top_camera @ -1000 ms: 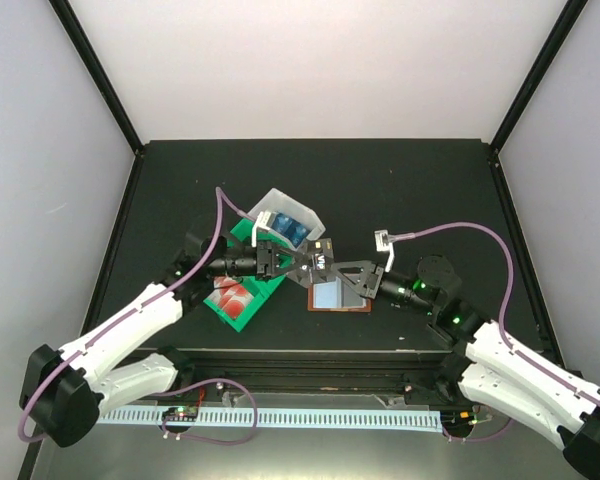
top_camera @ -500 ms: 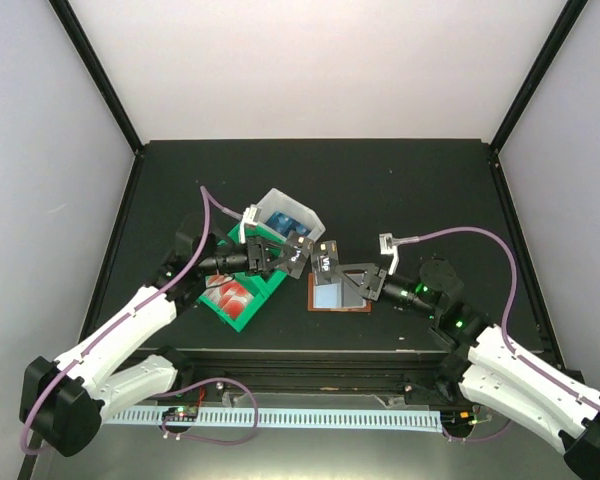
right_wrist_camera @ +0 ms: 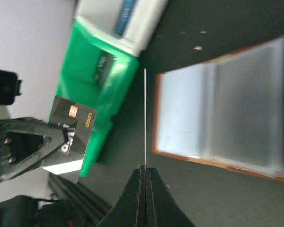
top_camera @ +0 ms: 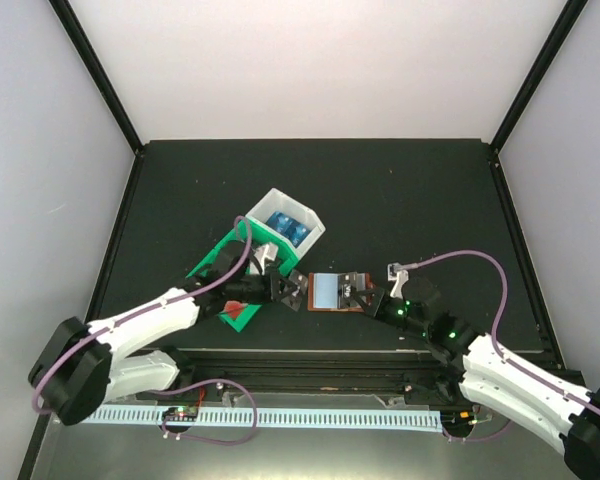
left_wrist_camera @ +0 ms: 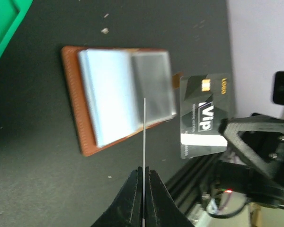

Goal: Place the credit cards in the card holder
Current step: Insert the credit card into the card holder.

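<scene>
The brown card holder lies open on the black table, its clear pockets facing up. My left gripper hangs low at its left end, shut on a black credit card that runs edge-on out of the jaws. The right wrist view shows this card's face. My right gripper sits at the holder's right end, shut on another black card, edge-on in its own view. That card's face, marked VIP, shows in the left wrist view.
A green-and-white tray stands left of the holder. Blue cards lie in its white compartment and a red card at its near end. The table's near edge runs on the near side of both grippers.
Both grippers have come down from above the holder's far edge and parted. The left now sits at its left end and the right at its right end, each still gripping its black card.
</scene>
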Available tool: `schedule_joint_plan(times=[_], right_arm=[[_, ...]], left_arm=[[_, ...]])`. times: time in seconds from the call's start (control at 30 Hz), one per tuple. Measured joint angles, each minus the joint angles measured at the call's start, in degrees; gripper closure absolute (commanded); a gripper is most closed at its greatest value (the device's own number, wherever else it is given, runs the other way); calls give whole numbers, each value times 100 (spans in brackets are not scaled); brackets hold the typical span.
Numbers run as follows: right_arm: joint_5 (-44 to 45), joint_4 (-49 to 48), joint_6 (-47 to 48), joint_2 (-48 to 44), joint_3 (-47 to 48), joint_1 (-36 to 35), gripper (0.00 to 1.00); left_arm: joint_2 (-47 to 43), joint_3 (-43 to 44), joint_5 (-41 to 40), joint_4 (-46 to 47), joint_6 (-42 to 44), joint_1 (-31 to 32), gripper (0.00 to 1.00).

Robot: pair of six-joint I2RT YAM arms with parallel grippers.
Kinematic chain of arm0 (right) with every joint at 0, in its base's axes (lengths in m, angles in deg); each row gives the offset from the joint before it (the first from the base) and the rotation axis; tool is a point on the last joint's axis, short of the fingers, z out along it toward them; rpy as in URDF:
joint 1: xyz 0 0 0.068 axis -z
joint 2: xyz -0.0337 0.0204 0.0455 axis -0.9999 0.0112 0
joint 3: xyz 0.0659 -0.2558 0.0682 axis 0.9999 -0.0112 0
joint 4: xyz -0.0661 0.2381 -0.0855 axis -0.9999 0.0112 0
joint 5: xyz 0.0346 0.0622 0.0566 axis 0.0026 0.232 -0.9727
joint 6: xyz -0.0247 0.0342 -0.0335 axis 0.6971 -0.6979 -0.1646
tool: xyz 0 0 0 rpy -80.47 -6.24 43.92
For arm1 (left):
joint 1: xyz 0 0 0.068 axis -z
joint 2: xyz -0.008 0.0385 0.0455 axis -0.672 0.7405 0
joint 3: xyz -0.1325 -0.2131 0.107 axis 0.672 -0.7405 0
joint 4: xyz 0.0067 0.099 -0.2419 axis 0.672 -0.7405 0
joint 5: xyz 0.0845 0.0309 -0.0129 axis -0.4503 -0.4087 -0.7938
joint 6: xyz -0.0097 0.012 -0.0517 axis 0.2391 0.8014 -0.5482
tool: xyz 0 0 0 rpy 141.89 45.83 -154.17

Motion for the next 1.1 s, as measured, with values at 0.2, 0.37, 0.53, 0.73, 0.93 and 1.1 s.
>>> schedule_joint_plan(times=[0.2, 0.37, 0.53, 0.73, 0.93, 1.1], right_arm=[[387, -59, 22, 664, -109, 0, 99], [483, -483, 177, 1294, -122, 31, 99], [485, -876, 345, 1803, -122, 114, 99], [380, -1360, 431, 2186, -146, 236, 99], [201, -1698, 435, 2544, -164, 343, 99], [114, -1840, 380, 2787, -164, 426, 99]], left_arm=[[839, -11, -717, 131, 101, 533, 98], [1434, 11, -1119, 247, 168, 675, 98], [1674, 87, -1314, 284, 214, 713, 98], [1818, 166, -1405, 341, 260, 758, 98], [1963, 273, -1458, 332, 317, 776, 98], [1978, 330, -1537, 286, 330, 785, 98]])
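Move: Each of my hands already pinches a black card. For my left hand the open card holder lies flat about 13 cm to the right, 3 cm ahead and 12 cm below; the green box sits some 10 cm to the left and 5 cm ahead, the white tray roughly straight ahead by 18 cm, both about 11 cm lower. From my right hand the holder's middle is about 5 cm left, 4 cm ahead and 11 cm down, its clear sleeve only 2 cm left, equally far ahead and down. I bring both cards down together, fast at first and then easing. My right hand sinks about 8 cm and reaches 3 cm forward onto the clear sleeve side of the card holder, while my left drops about 9 cm beside the holder's left edge. The fingers of both tip more steeply down, the left by nearly 20 degrees, and keep their grip. ##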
